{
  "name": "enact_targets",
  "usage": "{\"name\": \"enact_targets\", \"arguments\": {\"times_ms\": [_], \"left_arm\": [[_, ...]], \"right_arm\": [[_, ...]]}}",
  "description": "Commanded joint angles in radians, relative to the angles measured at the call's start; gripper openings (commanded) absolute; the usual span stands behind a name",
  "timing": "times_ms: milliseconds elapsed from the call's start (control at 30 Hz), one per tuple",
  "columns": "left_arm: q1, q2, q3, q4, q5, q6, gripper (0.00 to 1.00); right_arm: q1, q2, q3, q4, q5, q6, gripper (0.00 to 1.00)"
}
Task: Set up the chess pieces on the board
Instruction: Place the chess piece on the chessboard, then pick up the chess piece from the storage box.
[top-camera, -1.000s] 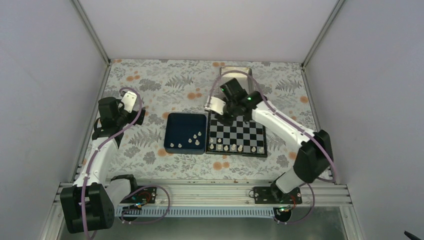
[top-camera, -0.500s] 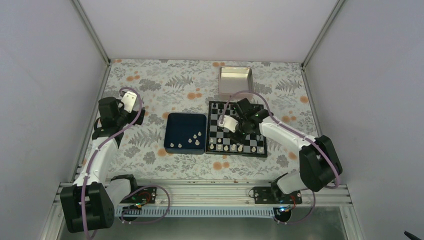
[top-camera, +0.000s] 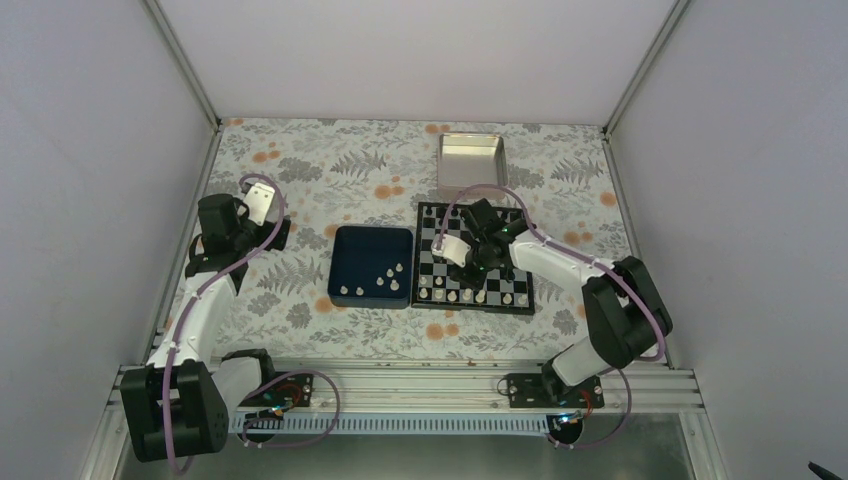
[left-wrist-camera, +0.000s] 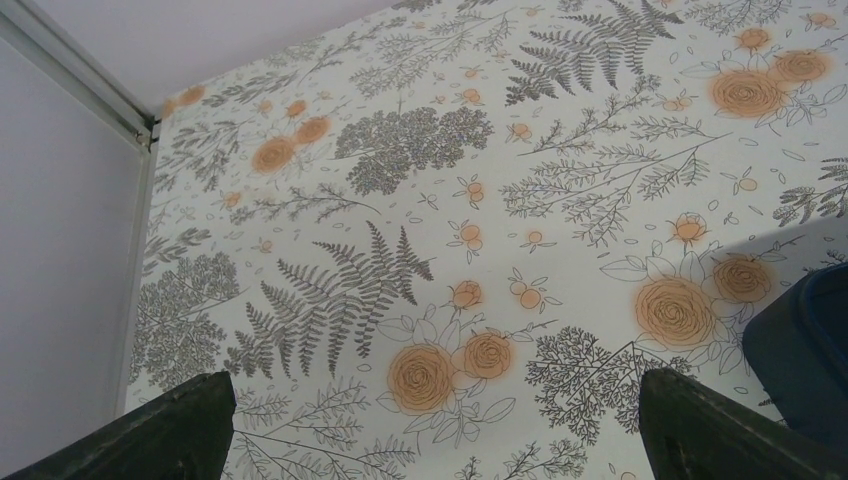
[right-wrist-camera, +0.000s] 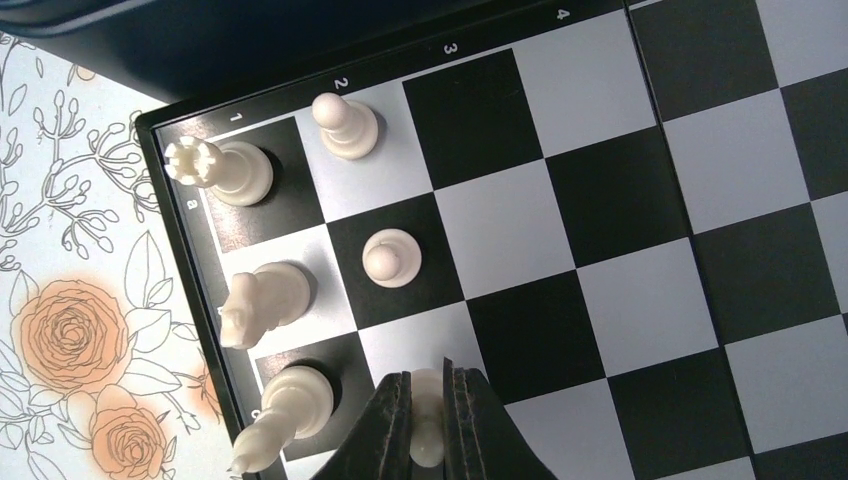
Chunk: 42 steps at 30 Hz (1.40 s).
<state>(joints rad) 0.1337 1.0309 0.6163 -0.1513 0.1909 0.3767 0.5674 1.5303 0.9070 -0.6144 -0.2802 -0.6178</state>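
Observation:
The black-and-white board (top-camera: 505, 268) lies right of centre, with a row of white chess pieces (top-camera: 470, 296) along its near edge. My right gripper (top-camera: 463, 262) hangs over the board's near left part, shut on a white pawn (right-wrist-camera: 427, 420) just above a white square (right-wrist-camera: 420, 345) in the second row. My right gripper (right-wrist-camera: 427, 385) has a rook (right-wrist-camera: 220, 168), a knight (right-wrist-camera: 262, 300), a bishop (right-wrist-camera: 285, 410) and two pawns (right-wrist-camera: 391, 258) standing beside it. My left gripper (left-wrist-camera: 430, 400) is open over the floral cloth at the far left, with nothing between its fingers (left-wrist-camera: 180, 420).
A dark blue tray (top-camera: 345, 240) left of the board holds several loose white pieces (top-camera: 385, 280). Its corner (left-wrist-camera: 805, 340) shows at the right of the left wrist view. A silver tin (top-camera: 471, 160) stands beyond the board's far edge.
My right gripper has come from the board's far edge by the tin toward the near left squares, still shut. The left arm has not moved.

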Motion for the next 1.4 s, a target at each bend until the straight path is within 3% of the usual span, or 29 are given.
{"name": "enact_targets", "arguments": {"times_ms": [0, 533, 833, 1100, 1367], "left_arm": [[0.004, 0.005, -0.001, 0.012, 0.003, -0.007, 1.00], [0.005, 0.002, -0.003, 0.012, 0.010, -0.005, 1.00], [0.005, 0.001, -0.002, 0.012, 0.010, -0.005, 1.00], [0.004, -0.005, -0.003, 0.012, 0.013, -0.005, 1.00], [0.006, -0.012, -0.004, 0.012, 0.014, -0.005, 1.00]], "right_arm": [[-0.005, 0.015, -0.008, 0.021, -0.032, 0.009, 0.07], [0.000, 0.070, 0.001, 0.005, -0.038, 0.008, 0.09], [-0.001, 0.026, 0.016, 0.011, -0.004, 0.018, 0.33], [-0.001, 0.011, 0.155, -0.085, 0.022, -0.003, 0.39], [0.073, 0.143, 0.439, -0.207, 0.043, -0.042, 0.41]]}}
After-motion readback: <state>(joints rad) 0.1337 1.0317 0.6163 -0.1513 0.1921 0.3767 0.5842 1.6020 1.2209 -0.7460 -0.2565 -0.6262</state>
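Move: The right hand already holds a white pawn just over its empty square, third in the second row, which lies straight below, about 3 cm under the hand. The placed neighbour pawn stands some 3 cm left and level with the hand, the bishop about 3 cm back and straight in line, the knight roughly 3 cm back and 3 cm left. For the idle left hand that square lies about 34 cm right, 10 cm back and 14 cm below. The right hand lowers the held pawn almost straight down by about 1.5 cm onto the empty square in front of the bishop, beside the second pawn, pauses there and opens its fingers about a third of the way to let go of it. It then lifts clear, slowly at first and then fast, rising about 8 cm while going some 5 cm forward and 3 cm left, away from the white pieces, with the fingertips swinging forward by roughly 10 degrees. ##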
